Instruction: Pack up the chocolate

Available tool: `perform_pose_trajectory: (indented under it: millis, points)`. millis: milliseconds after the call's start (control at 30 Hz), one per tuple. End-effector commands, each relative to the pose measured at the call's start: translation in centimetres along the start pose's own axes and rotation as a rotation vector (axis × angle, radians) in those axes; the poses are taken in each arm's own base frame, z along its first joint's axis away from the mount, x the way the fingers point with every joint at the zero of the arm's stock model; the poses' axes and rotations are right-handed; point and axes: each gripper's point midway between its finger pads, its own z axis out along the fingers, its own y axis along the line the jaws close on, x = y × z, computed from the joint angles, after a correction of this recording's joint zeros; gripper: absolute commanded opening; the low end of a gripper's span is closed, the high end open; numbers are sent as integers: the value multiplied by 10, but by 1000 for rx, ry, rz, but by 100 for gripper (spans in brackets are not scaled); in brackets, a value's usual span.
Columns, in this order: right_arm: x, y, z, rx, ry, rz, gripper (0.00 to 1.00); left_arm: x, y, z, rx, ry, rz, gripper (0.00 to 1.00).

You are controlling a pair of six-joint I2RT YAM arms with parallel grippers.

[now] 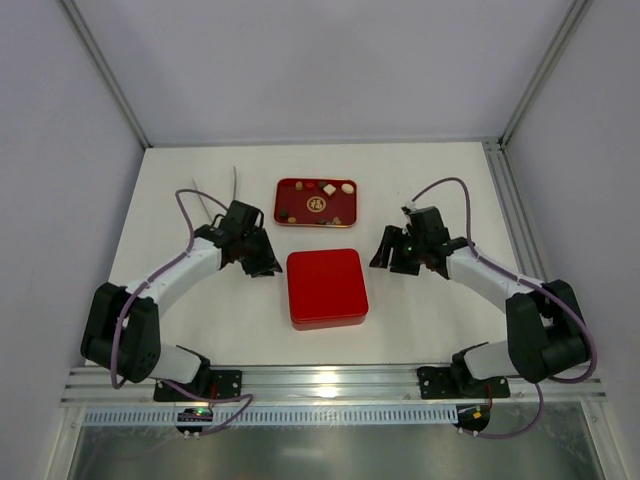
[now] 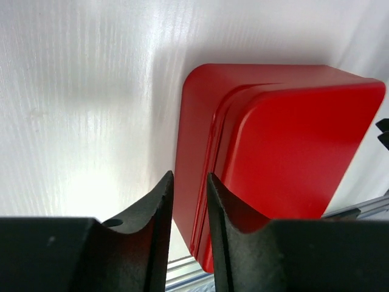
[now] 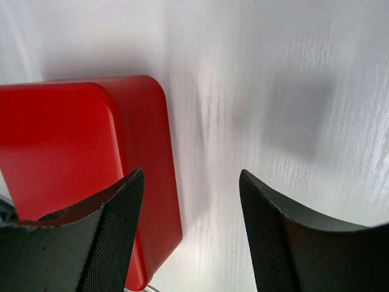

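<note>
Small brown, tan and white pieces of chocolate lie on a red tray at the back middle of the table. In front of it sits a square red box with its lid on, also in the left wrist view and the right wrist view. My left gripper hangs at the box's left edge, its jaws a narrow gap apart with nothing between them. My right gripper is at the box's right side, wide open and empty.
White side walls with metal posts close in the table on the left, right and back. An aluminium rail runs along the near edge by the arm bases. A thin white cable lies at the back left.
</note>
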Motion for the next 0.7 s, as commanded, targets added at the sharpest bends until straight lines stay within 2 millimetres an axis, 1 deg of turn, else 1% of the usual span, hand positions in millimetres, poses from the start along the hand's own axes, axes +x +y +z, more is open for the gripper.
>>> perform_pose_trajectory:
  millis: [0, 33, 67, 100, 133, 167, 200, 233, 300, 333, 367, 400, 433, 467, 567, 667]
  points:
    - [-17, 14, -12, -126, -89, 51, 66, -1, -11, -20, 65, -16, 28, 29]
    - [-12, 10, -13, -146, -89, 73, 68, 2, -13, -22, 79, -9, 28, 30]
    - [-15, 16, -18, -182, -108, 67, 68, 4, -15, -22, 101, -4, 31, 32]
    - [-19, 21, -20, -217, -131, 61, 68, 6, -16, -22, 118, 1, 30, 37]
    - [-12, 26, -22, -262, -109, 68, 69, 8, -20, -22, 145, 6, 26, 40]
    - [-11, 29, -24, -283, -108, 71, 70, 13, -25, -22, 189, 16, 29, 43]
    - [-17, 37, -25, -329, -138, 59, 70, 14, -27, -21, 209, 19, 24, 47]
    - [-10, 39, -25, -355, -119, 73, 71, 16, -28, -21, 222, 20, 18, 49]
    - [-8, 43, -25, -387, -123, 74, 71, 20, -25, -19, 226, 27, 21, 52]
    - [-2, 43, -25, -404, -103, 88, 71, 21, -24, -18, 227, 30, 22, 53]
    - [1, 43, -23, -412, -95, 97, 71, 24, -24, -17, 233, 39, 22, 54]
    - [-1, 47, -24, -437, -112, 90, 71, 25, -25, -16, 245, 38, 27, 55]
    - [4, 45, -23, -447, -102, 105, 71, 25, -26, -15, 253, 39, 27, 56]
    - [7, 48, -23, -467, -90, 119, 71, 27, -24, -13, 251, 46, 25, 56]
    - [11, 50, -20, -493, -75, 138, 70, 30, -27, -8, 281, 58, 24, 56]
    - [11, 52, -20, -510, -80, 137, 69, 32, -28, -4, 300, 59, 17, 57]
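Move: The closed red box sits between the two hands. Its middle is about 14 cm to the right of the left hand, 4 cm nearer the base and 5 cm below; from the right hand it lies some 15 cm left, 4 cm back and 4 cm below. The chocolate tray stands about 17 cm ahead and 12 cm to the right of the left hand, and the tweezers about 16 cm ahead and 10 cm to its left. Bring both empty grippers in on the red box from its two sides. Draw the left one back 3 cm and about 2 cm right, rising 2 cm midway then sinking again, opening to about half and swinging its fingertips some 10 degrees boxward. Let the right one, still open, drift slightly right, then go left about 4 cm while drawing back 3 cm and rising a little, rolling its fingertips 25 degrees towards the box. ##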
